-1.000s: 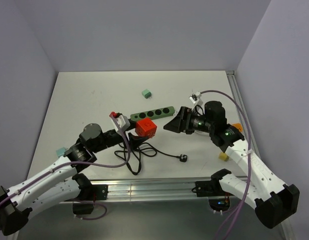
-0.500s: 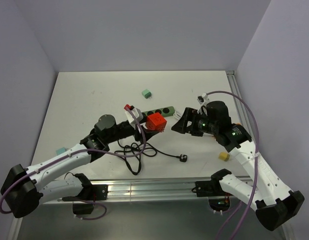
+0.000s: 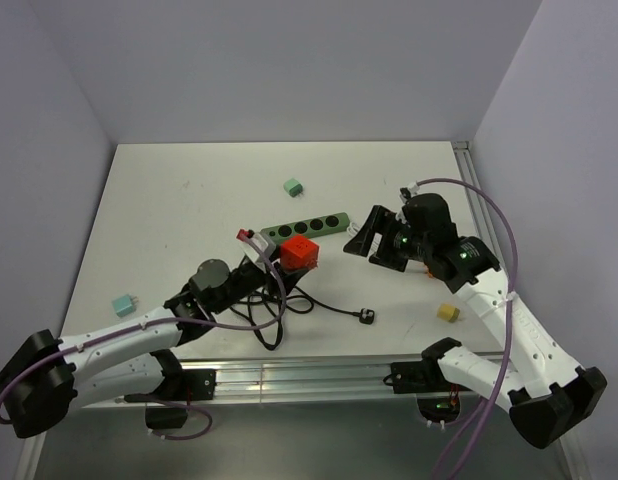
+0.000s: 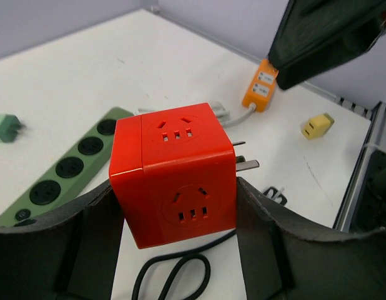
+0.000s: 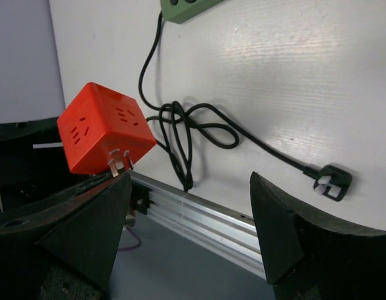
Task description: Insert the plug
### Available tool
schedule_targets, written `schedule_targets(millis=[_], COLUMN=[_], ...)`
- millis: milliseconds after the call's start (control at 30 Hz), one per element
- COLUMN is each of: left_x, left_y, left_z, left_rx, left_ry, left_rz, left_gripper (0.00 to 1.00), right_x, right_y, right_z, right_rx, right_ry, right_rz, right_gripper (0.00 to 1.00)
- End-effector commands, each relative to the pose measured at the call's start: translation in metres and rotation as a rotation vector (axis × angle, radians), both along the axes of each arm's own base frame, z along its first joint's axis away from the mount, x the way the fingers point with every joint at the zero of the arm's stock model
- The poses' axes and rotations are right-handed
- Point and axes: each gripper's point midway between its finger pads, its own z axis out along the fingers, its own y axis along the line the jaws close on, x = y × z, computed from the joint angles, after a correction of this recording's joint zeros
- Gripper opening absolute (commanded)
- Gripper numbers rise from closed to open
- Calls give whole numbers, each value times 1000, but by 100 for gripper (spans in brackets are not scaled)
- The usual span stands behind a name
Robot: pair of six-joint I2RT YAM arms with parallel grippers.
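A red cube socket (image 3: 299,252) with bare plug prongs (image 4: 246,165) hangs above the table, and my left gripper (image 3: 285,258) is shut on its two sides (image 4: 174,175). The prongs point toward my right gripper (image 3: 362,243), which stands open a short way to the cube's right with nothing between its fingers (image 5: 190,212). In the right wrist view the cube (image 5: 102,128) floats by the left finger. A green power strip (image 3: 307,225) lies flat just behind the cube. Its black cable (image 3: 269,305) coils below and ends in a black plug (image 3: 366,316).
A teal block (image 3: 293,187) sits behind the strip, with another teal block (image 3: 123,305) at the left edge. A yellow block (image 3: 448,313) lies at the right front. An orange adapter (image 4: 262,84) lies beyond the cube. A metal rail (image 3: 299,375) runs along the near edge.
My left gripper carried the red cube right and away, then drew it back a little toward the left. My right gripper backed off to the right and tilted.
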Motion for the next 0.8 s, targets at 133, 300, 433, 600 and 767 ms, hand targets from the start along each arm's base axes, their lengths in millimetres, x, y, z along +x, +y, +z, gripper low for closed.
schedule_targets(millis=[133, 300, 433, 600, 767], left_x=[-8, -8, 2, 3, 5], left_y=[-7, -22, -29, -48, -76], left_z=[60, 43, 45, 52, 52], left_rx=[-90, 89, 190, 339, 515], left_ry=[-231, -377, -453, -601, -717], left_rz=[107, 169, 251, 276, 244], left_gripper=[0, 0, 0, 0, 0], right_x=[4, 12, 14, 8, 6], right_y=[31, 32, 20, 36, 41], right_z=[14, 17, 41, 47, 42], right_rx=[107, 141, 168, 174, 144], right_ry=[27, 41, -46, -46, -50], right_rz=[-31, -127, -178, -53, 10], right_gripper=[83, 84, 85, 85, 85])
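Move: The red plug adapter, already held in the left fingers, is to go to the open right fingers, about 12 cm to the left hand's right, level fore and aft and some 3 cm higher. From the right hand it lies 12 cm left and about 3 cm below. The green strip lies about 20 cm ahead of the left hand and 20 cm below; the black plug is some 6 cm back and 2 cm right of the right hand, 21 cm down. The red adapter, still pinched by the left hand, is carried about 7 cm right towards the right gripper, bobbing up and down and swinging back 2 cm before returning, while the left wrist turns some 45 degrees, fingers tipping up and left side rising. The right hand comes about 3.5 cm left and then 2.5 cm up to meet it, fingers staying wide open. ##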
